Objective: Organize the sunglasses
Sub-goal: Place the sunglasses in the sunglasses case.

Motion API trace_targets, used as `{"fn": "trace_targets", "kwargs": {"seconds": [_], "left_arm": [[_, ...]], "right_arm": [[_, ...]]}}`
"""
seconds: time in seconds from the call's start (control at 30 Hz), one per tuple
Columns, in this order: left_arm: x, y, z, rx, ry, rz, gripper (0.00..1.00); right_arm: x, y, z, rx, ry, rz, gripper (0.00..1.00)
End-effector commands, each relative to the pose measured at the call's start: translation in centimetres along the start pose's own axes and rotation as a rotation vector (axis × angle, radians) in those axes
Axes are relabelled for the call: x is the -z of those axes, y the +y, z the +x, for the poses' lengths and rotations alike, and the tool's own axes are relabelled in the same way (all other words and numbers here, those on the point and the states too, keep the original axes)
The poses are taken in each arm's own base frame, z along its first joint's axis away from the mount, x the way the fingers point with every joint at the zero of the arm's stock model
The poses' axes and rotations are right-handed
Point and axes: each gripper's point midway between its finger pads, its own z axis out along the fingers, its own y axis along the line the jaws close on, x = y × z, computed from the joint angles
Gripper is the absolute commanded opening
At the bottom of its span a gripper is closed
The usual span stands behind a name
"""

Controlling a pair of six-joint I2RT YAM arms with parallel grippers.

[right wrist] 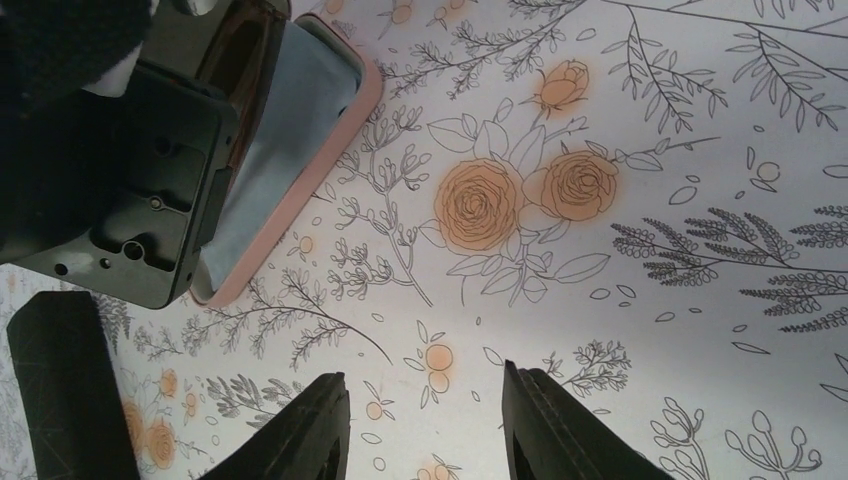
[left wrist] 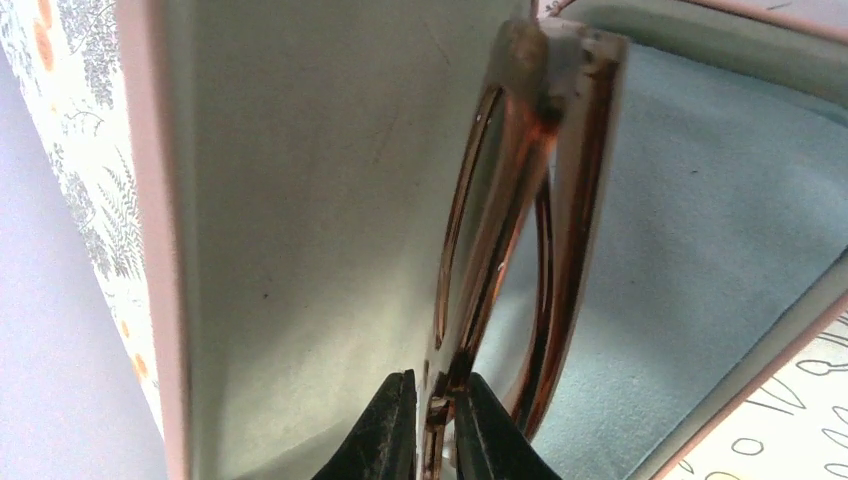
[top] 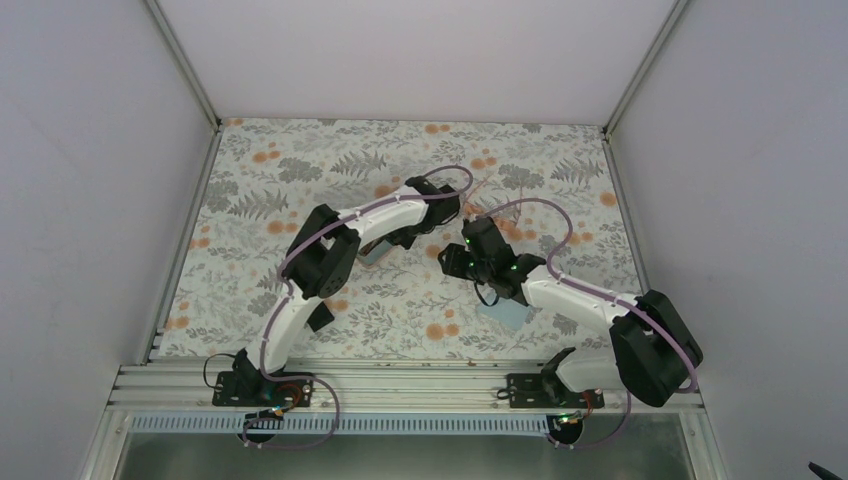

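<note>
The dark brown sunglasses (left wrist: 520, 230) stand folded on edge inside the open pink case (left wrist: 300, 200), over a light-blue cloth (left wrist: 700, 250) lying in it. My left gripper (left wrist: 436, 382) is shut on the frame's hinge corner, one black finger on each side. From above, that gripper (top: 405, 238) is down in the case (top: 378, 252) at mid-table. My right gripper (right wrist: 425, 385) is open with nothing between its fingers, hovering over bare floral tablecloth just right of the case (right wrist: 300, 190). The orange-pink pair lies on the table behind the right gripper.
A light-blue cloth (top: 505, 315) lies under the right arm near the front. A black oblong thing (right wrist: 70, 390) sits at the right wrist view's lower left. The left arm's wrist housing (right wrist: 130, 170) looms over the case. Grey walls enclose the floral table (top: 300, 160).
</note>
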Motion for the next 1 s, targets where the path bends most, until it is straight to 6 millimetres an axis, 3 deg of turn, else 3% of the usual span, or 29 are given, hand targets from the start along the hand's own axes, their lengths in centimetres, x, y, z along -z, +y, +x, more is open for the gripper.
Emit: {"fn": "trace_targets", "kwargs": {"seconds": [0.0,0.17,0.37,0.67,0.83,0.97], "left_arm": [[-0.3,-0.4,0.1,-0.022,0.002,-0.025,0.12],[-0.3,-0.9,0.1,-0.033,-0.005,0.004,0.15],[2.1,-1.9,-0.3,-0.032,-0.048,0.151,0.23],[5.1,-1.0,-0.2,0.009,-0.117,0.278,0.32],[6.2,0.2,0.7,0.129,-0.177,0.44,0.34],[7.0,1.5,2.5,0.347,-0.239,0.656,0.34]], "right_arm": [[0.1,-0.4,-0.3,-0.02,-0.022,0.009,0.41],[0.1,-0.4,-0.3,-0.024,-0.021,0.01,0.41],[0.5,-0.3,-0.5,-0.026,-0.032,0.006,0.41],[0.4,0.0,-0.5,-0.015,-0.029,-0.005,0.42],[-0.6,1.2,-1.2,0.046,-0.009,-0.015,0.42],[-2.5,2.7,-2.8,0.106,-0.004,-0.008,0.42]]}}
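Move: Almost straight below the left hand, some 3 cm down and 2 cm to its right, is the middle of the open sunglasses case's tray; the hand still holds the sunglasses edge-on over it. The case lid lies open about 4 cm ahead and 4 cm to the left, the black pouch some 15 cm back and 13 cm left, lower down. From the right hand the tray is roughly 14 cm left, 8 cm ahead and 6 cm below. Easing down about 1.5 cm into the tray while drifting back and right, the left hand opens its fingers and lets go of the sunglasses. It then rises clear by some 6 cm, drawing back towards the near end of the case, and rolls about 25 degrees so that the fingers, slanted to the left before, point nearly straight down. ##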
